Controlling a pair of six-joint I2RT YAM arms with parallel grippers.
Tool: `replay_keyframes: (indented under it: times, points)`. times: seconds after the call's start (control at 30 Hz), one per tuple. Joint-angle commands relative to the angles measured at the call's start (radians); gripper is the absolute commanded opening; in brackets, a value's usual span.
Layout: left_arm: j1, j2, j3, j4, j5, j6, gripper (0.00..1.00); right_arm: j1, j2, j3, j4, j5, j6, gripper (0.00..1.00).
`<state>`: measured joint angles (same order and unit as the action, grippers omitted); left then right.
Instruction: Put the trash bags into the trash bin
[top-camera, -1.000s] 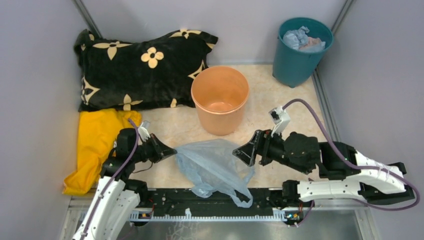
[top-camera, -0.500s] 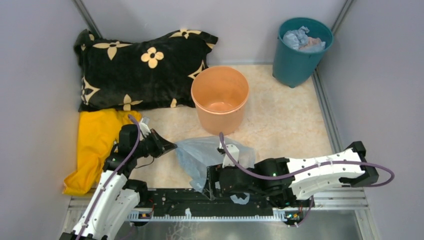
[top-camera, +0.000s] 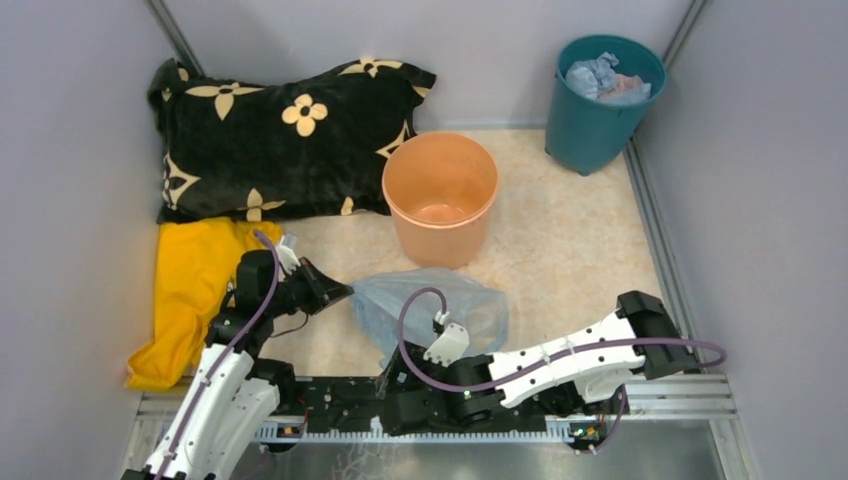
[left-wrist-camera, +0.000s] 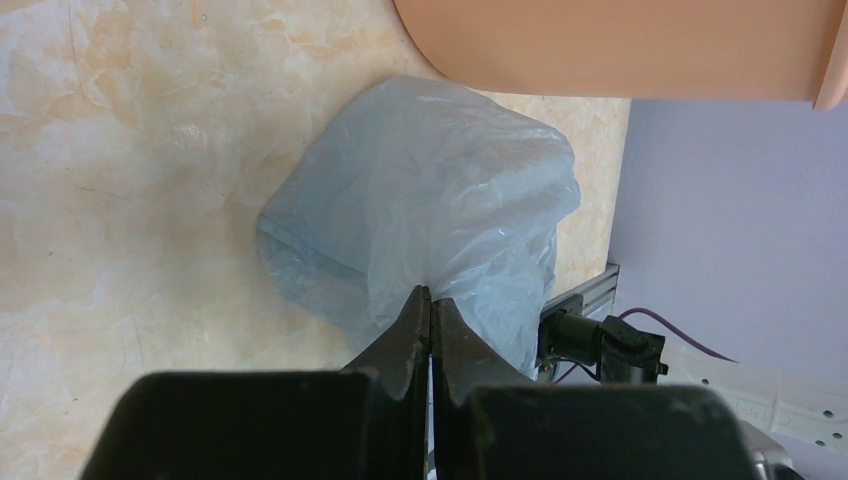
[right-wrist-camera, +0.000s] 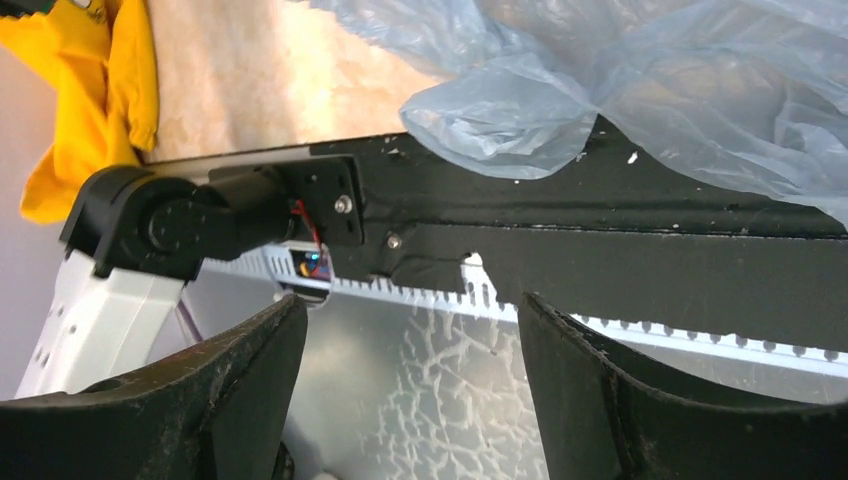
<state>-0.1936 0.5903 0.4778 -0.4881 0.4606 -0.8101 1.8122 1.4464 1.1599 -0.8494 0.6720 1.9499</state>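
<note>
A pale blue see-through trash bag (top-camera: 455, 300) lies crumpled on the floor just in front of the peach-orange trash bin (top-camera: 440, 195), which stands upright with nothing in it. My left gripper (top-camera: 338, 292) is shut on the bag's left edge; in the left wrist view its tips (left-wrist-camera: 431, 297) pinch the film of the bag (left-wrist-camera: 430, 200) below the bin (left-wrist-camera: 620, 45). My right gripper (top-camera: 398, 385) hangs low over the front rail, open, with nothing between its fingers (right-wrist-camera: 250, 365). The bag's near edge (right-wrist-camera: 600, 90) lies just past them.
A dark teal bucket (top-camera: 600, 110) with crumpled pale film inside (top-camera: 600, 78) stands at the back right. A black flowered pillow (top-camera: 280, 130) lies at the back left, a yellow cloth (top-camera: 190, 290) beside my left arm. The black rail (right-wrist-camera: 620, 235) runs along the near edge.
My right arm has swung from the bag's right side down and leftward to the front rail, now covering the bag's near end. The left gripper has kept its hold and place.
</note>
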Motion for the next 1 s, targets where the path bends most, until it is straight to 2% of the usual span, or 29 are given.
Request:
replay_keyframes:
  times: [0.0, 0.27, 0.53, 0.97]
  points:
    - [0.006, -0.02, 0.006, 0.003, -0.007, 0.031, 0.0, 0.015, 0.035, 0.059, -0.062, 0.082, 0.249, 0.76]
    - [0.006, -0.067, -0.003, -0.034, -0.001, 0.044, 0.0, -0.002, 0.069, 0.066, -0.163, 0.132, 0.388, 0.76]
    - [0.008, -0.079, -0.02, -0.024, 0.006, 0.046, 0.0, -0.03, 0.052, -0.047, -0.103, 0.107, 0.467, 0.77]
    - [0.007, -0.072, -0.033, -0.02, 0.046, 0.057, 0.0, -0.106, 0.166, -0.055, 0.059, 0.093, 0.452, 0.8]
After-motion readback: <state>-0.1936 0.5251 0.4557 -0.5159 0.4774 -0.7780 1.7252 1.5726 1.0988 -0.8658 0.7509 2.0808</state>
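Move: The trash bag that my left hand already pinches hangs with its middle about 10 cm ahead of my right hand, 8 cm to its right and 8 cm lower, its loose near edge drooping closest. The orange trash bin stands some 33 cm ahead of my right hand and 10 cm to its right, its middle about 5 cm lower. From my left hand the bag's middle is roughly 8 cm back, 15 cm right and 7 cm down. I lower my open right hand about 5 cm and bring it forward about as far, towards the bag's drooping near edge, veering right and then partly back left while the wrist turns some 10 degrees clockwise. The fingers stay wide open; a touch on the plastic can't be made out. My left hand keeps its corner pinched and eases back about 1 cm. ##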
